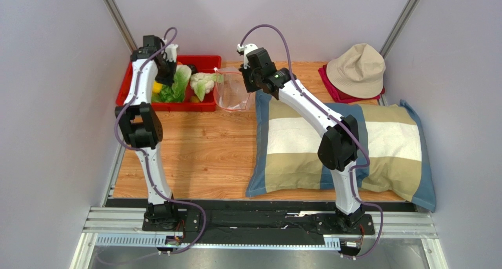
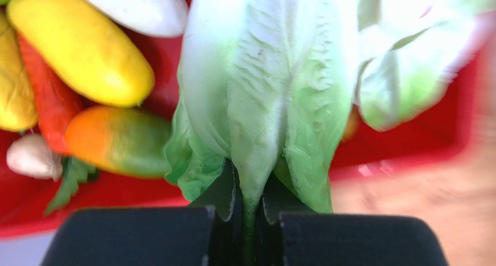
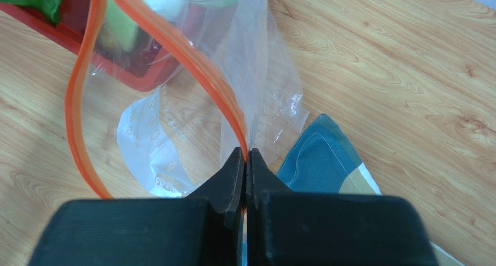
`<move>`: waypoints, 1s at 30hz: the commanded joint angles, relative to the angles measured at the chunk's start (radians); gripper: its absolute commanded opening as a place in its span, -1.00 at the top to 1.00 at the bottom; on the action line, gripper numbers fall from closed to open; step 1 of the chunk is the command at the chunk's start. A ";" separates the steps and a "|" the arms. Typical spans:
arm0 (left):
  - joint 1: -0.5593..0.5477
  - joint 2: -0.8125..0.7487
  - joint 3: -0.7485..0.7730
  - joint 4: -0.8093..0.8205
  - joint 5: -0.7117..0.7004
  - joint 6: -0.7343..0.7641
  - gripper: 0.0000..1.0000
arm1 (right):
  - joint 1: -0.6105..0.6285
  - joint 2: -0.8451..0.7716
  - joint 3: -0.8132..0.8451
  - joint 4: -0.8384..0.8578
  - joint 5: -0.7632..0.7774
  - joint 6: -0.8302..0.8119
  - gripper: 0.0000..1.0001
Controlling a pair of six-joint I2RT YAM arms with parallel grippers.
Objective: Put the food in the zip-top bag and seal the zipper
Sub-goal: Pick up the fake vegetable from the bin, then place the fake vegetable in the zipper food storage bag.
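My left gripper [image 2: 249, 187] is shut on the green leaf end of a leafy green lettuce [image 2: 268, 91], over the red tray [image 1: 171, 106]. In the top view the lettuce [image 1: 180, 81] hangs by the left gripper [image 1: 166, 75]. Other food lies in the tray: a yellow pepper [image 2: 75, 45], an orange-green piece [image 2: 119, 139], a white piece [image 2: 137, 7] and a cauliflower [image 1: 203, 84]. My right gripper [image 3: 247, 156] is shut on the orange-red zipper [image 3: 78, 109] of the clear zip-top bag [image 1: 231, 92], holding its mouth open beside the tray. The bag's white label [image 3: 148, 144] faces the table.
A checked pillow [image 1: 377, 148] covers the right half of the wooden table, its corner [image 3: 323, 161] just under my right gripper. A beige hat [image 1: 357, 69] on a red cloth sits at the back right. Grey walls close in both sides.
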 commanded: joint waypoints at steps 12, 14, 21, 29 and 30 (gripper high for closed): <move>0.087 -0.539 -0.140 -0.403 0.753 -0.092 1.00 | 0.003 0.016 0.018 0.158 -0.146 -0.034 1.00; 0.072 -0.570 -0.212 -0.443 0.796 -0.061 1.00 | 0.002 0.019 0.021 0.170 -0.149 -0.038 1.00; -0.040 -0.600 -0.388 -0.401 0.823 -0.086 1.00 | 0.009 0.008 0.041 0.184 -0.172 -0.051 1.00; -0.067 -0.520 -0.421 -0.301 0.783 -0.285 1.00 | 0.022 -0.108 -0.086 0.261 -0.215 -0.049 1.00; -0.074 -0.506 -0.418 -0.296 0.778 -0.299 1.00 | 0.029 -0.122 -0.103 0.273 -0.221 -0.049 1.00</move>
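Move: About 25 cm to the right of the left hand, some 8 cm back and slightly higher, is the open mouth of the zip-top bag; the left hand already grips the fake vegetable, a lettuce, by its leaf end. The cauliflower sits roughly 14 cm to its right, 2 cm farther out and 7 cm lower; the bin's right wall is some 20 cm right, 2 cm out and 9 cm down. From the right hand, the bag mouth is about 6 cm left, 2 cm back and a little below. Keeping its pinch on the lettuce, the left hand draws back about 20 cm and rises steeply to clear the bin, then swings some 16 cm right towards the bag mouth, sinking about 6 cm from its peak. The wrist rolls roughly 45 degrees, turning the fingers towards the right. The right hand, still pinching the bag's rim, brings it about 4 cm left with a slight counter-clockwise turn. ##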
